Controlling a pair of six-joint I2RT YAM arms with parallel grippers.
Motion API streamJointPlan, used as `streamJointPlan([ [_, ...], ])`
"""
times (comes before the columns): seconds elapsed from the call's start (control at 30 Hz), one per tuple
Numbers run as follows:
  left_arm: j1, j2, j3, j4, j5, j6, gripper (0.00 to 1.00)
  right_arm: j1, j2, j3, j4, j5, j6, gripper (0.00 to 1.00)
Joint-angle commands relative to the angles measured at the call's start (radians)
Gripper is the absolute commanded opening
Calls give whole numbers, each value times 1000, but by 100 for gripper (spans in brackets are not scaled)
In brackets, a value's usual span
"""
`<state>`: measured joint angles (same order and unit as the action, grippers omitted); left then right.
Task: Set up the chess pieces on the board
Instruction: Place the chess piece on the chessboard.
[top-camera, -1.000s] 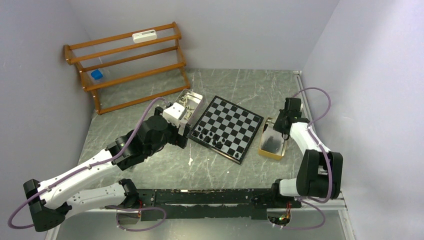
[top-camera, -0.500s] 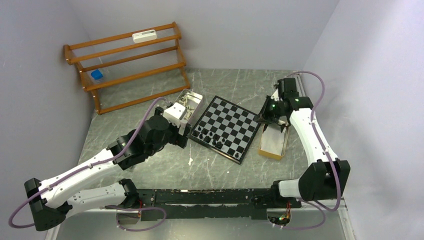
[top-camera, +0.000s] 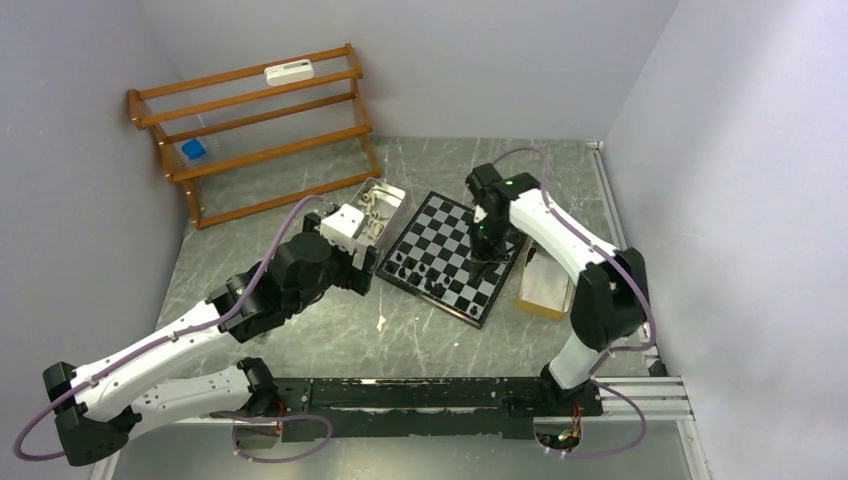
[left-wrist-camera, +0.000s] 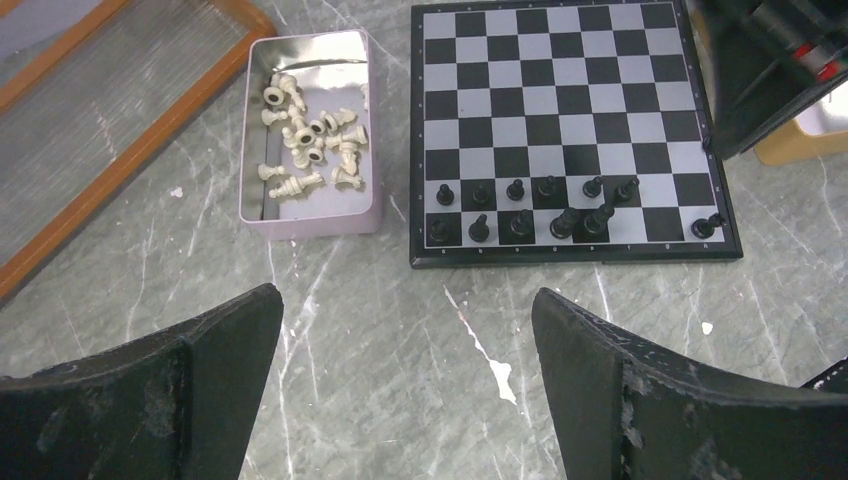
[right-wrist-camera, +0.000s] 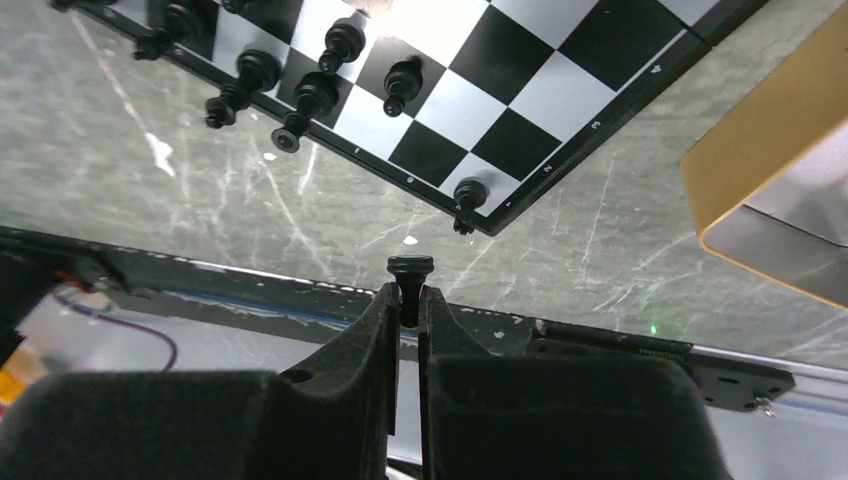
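The board (top-camera: 452, 236) lies at mid-table, with several black chess pieces (top-camera: 415, 271) in its two near rows. In the left wrist view those black pieces (left-wrist-camera: 515, 192) line the board's (left-wrist-camera: 570, 110) near edge, and cream-white pieces (left-wrist-camera: 310, 145) lie in a silver tin (left-wrist-camera: 305, 221). My right gripper (top-camera: 487, 250) hangs over the board's right part, shut on a black chess piece (right-wrist-camera: 405, 272) that sticks out of the gripper (right-wrist-camera: 405, 300); the board (right-wrist-camera: 520, 95) lies below it. My left gripper (left-wrist-camera: 405, 310) hovers open and empty over bare table, left of the board and close by the tin.
A yellow-sided tray (top-camera: 545, 288) sits right of the board. A wooden slatted rack (top-camera: 255, 130) stands at the back left, with a small blue thing (top-camera: 193, 150) and a white one (top-camera: 289, 71) on it. The arms' base rail (top-camera: 430, 395) runs along the near edge.
My right arm has swung left from the yellow tray to above the board's right part. The left arm has hardly moved.
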<state>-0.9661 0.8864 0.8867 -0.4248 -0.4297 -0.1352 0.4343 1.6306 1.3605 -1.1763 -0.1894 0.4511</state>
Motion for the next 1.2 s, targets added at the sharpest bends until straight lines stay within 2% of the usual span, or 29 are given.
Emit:
streamJointPlan([
  [0.0, -5, -23, -9, -6, -29, 3, 100, 58, 87, 71, -98, 94, 9, 0],
  [0.3, -5, -39, -8, -7, -25, 5, 100, 86, 232, 157, -102, 138, -45, 0],
  [0.6, -5, -40, -6, -13, -39, 3, 100, 95, 325, 165, -109, 186, -85, 0],
  [1.17, -5, -39, -6, -12, -41, 5, 100, 109, 338, 102, -77, 129, -125, 2],
])
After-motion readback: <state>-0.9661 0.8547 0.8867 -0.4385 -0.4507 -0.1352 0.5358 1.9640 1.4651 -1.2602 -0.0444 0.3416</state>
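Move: The right hand holds a black chess piece some 10 cm above the empty second-row squares near the board's right-hand corner, its likely place about 1 cm back. The corner rook stands some 4 cm back and straight in line, the last pawn about 2 cm ahead and 4 cm left, and the tan box about 3 cm ahead and 16 cm right, all roughly 9 to 10 cm lower. From the left hand that place lies about 26 cm right, 2 cm ahead and 21 cm down. The right hand sinks about 7 cm, nearly straight down, towards the free squares beyond the corner rook and right of the last pawn, drifting about a centimetre forward on the way and then easing back as the descent slows. The wrist turns some 20 degrees, partly counter-clockwise and with the hand's left side dipping, so the fingertips swing from slightly left to downward and a little back, while the nearly shut fingers keep their pinch on the black chess piece. ##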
